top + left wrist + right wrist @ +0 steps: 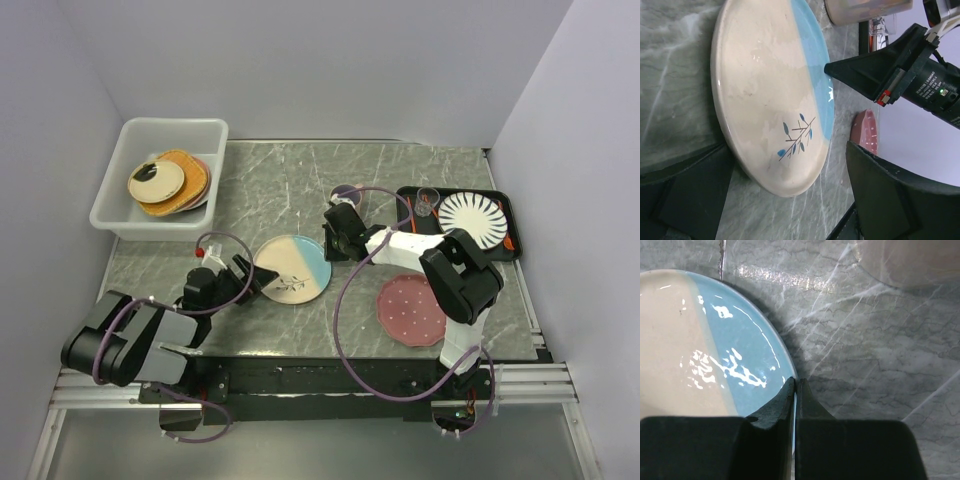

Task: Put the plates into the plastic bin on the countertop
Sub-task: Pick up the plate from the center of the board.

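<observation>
A cream-and-light-blue plate with a twig motif lies on the countertop. My left gripper is open, its fingers either side of the plate's left edge, and the plate looks tilted in the left wrist view. On the opposite side, my right gripper is shut, its tips touching the plate's blue rim. The plastic bin at the back left holds several stacked plates. A pink dotted plate lies at the front right.
A flat black tray at the right carries a white plate with black stripes and a small glass. A mug stands just behind my right gripper. Walls close in on three sides.
</observation>
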Tool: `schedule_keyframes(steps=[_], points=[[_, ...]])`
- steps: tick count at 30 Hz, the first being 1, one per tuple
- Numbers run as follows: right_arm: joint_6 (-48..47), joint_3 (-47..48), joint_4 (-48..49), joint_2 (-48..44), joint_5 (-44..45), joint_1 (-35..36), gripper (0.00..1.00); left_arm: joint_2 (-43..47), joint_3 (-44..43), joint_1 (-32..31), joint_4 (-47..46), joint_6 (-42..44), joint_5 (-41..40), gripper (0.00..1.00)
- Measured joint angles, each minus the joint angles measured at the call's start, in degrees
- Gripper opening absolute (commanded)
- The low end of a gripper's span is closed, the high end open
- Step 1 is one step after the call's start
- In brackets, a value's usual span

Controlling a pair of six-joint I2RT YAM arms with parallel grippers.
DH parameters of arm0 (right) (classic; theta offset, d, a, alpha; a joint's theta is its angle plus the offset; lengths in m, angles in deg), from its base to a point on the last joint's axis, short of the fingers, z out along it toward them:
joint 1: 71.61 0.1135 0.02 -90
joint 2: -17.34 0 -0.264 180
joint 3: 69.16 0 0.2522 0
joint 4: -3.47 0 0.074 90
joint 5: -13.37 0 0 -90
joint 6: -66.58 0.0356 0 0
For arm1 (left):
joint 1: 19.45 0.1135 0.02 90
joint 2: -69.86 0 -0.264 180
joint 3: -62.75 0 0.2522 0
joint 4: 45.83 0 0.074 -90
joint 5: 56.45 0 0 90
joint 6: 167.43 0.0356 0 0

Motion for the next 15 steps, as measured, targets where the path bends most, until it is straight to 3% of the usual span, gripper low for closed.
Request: schedule_keyframes(steps=[15], points=[[0.0, -0.3, 0.2, -0.1, -0.1, 0.0, 0.0, -9.8, -0.9, -2.8, -10.1, -4.2, -0.3, 0.67]])
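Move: Some 6 cm to the right of the left hand and 3 cm farther out lies the middle of the beige-and-blue plate, about 2 cm lower; its near-left rim already stands between the open fingers. From the right hand, whose shut tips are at the plate's blue edge, that middle is roughly 7 cm left and 2 cm back. The mug stands about 9 cm ahead and 4 cm right of the right hand, the pink plate some 18 cm right and 11 cm back. Sliding to its right by just under 2 cm, the left hand works farther onto the plate's near-left rim, easing down slightly late on while its fingers close by roughly a quarter from wide open, one below and one above the rim. The shut right fingertips stay put at the blue edge, backing the plate from the far side. ##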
